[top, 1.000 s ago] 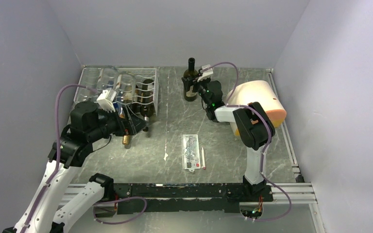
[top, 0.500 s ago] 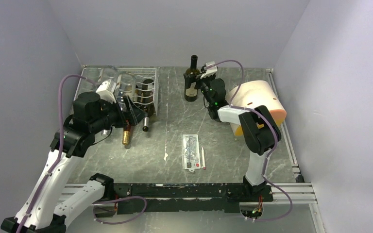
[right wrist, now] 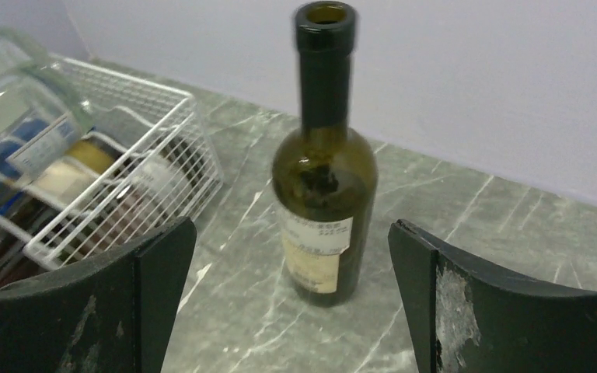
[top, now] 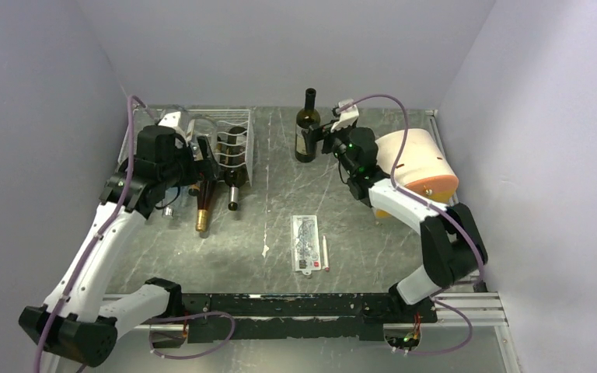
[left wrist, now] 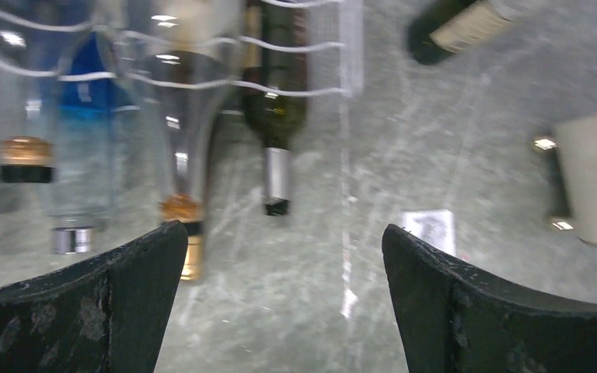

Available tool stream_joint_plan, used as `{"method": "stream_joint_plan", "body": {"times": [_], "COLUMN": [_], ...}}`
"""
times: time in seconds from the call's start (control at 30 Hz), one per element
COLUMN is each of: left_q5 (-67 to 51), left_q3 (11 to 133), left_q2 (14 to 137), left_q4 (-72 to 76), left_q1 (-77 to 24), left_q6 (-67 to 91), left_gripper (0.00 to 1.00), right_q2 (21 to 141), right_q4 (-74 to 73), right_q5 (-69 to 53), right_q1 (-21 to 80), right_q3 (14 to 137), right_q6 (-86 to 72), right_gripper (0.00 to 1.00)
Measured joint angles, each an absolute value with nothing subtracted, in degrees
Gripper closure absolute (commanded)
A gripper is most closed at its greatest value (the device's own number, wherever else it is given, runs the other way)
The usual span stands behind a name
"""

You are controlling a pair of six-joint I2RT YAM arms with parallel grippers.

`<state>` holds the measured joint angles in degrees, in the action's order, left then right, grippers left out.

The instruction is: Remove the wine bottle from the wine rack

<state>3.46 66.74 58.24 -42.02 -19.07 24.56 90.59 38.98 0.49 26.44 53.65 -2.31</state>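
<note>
A dark green wine bottle (top: 305, 128) (right wrist: 325, 179) stands upright on the table, to the right of the white wire wine rack (top: 242, 136) (right wrist: 163, 148). My right gripper (top: 328, 140) (right wrist: 291, 224) is open just right of it, its fingers apart from the glass on both sides. Several bottles lie in the rack with their necks toward me, among them a dark one (left wrist: 280, 93) and a clear one with a gold neck (left wrist: 180, 116). Over the rack's front edge, above those necks, my left gripper (top: 202, 159) (left wrist: 281, 228) hangs open and holds nothing.
A cream and orange cylinder (top: 420, 159) lies at the right, behind my right arm. A white card (top: 305, 242) (left wrist: 433, 228) and a pen (top: 325, 252) lie mid-table. Walls close in the left, back and right; a metal rail (top: 459, 217) runs along the right side.
My right gripper has opened, let go of the upright bottle and drawn back to the right. My left arm has moved back toward the rack, over the bottle necks.
</note>
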Motion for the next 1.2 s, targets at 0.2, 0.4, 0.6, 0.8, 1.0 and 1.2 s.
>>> {"method": "stream_joint_plan", "body": {"times": [0.2,0.4,0.6,0.8,1.0,1.2], "left_q5": [3.18,-0.32,-4.56,-9.45,-13.80,-16.86], "left_q3": [63.96,59.57,57.23,57.14,55.27,53.95], "left_q2": [62.24,66.30,70.96,75.18,77.12,77.38], "left_q4": [-40.40,-37.19,-33.34,-28.67,-25.19,-23.46], "left_q1": [-7.35,-4.89,-2.94,-1.93,-0.80,0.12], "left_q6": [20.43,17.93,16.45,15.94,16.01,15.97], "left_gripper": [0.01,0.15,0.31,0.34,0.34,0.34], "right_q2": [80.27,72.79,69.54,64.97,59.94,59.27], "right_q4": [23.03,11.07,-1.41,-8.62,-11.64,-12.38], "right_q5": [-1.02,-4.10,-9.56,-10.55,-8.97,-8.05], "right_q1": [33.12,39.33,38.96,39.00,39.00,39.00], "right_q3": [53.65,53.84,54.30,53.80,52.34,51.96], "right_q6": [1.13,-0.27,-3.31,-3.90,-4.08,-4.14], "right_gripper": [0.00,0.00,0.00,0.00,0.00,0.00]}}
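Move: The clear bottle lying neck-out on the rack has its middle about 14 cm ahead of the left hand, 3 cm left and 14 cm below; a second clear bottle lies level with that one, 9 cm to its left. A dark silver-necked bottle lies 10 cm ahead of the left hand, 5 cm right, 20 cm down. The standing wine bottle is some 21 cm ahead and 29 cm right of the left hand, but 7 cm ahead, 3 cm left and 8 cm below the right. The empty right hand backs some 19 cm away from the standing wine bottle towards the robot, fingers wide open, swinging about 5 cm left and mostly back again while turning roughly 20 degrees counter-clockwise and tipping down as much. The left hand first slips left, then sinks about 14 cm and edges forward to the neck of the clear bottle on the rack, tipping down a little and closing its fingers by about a third around the neck's line, without a visible grip. ##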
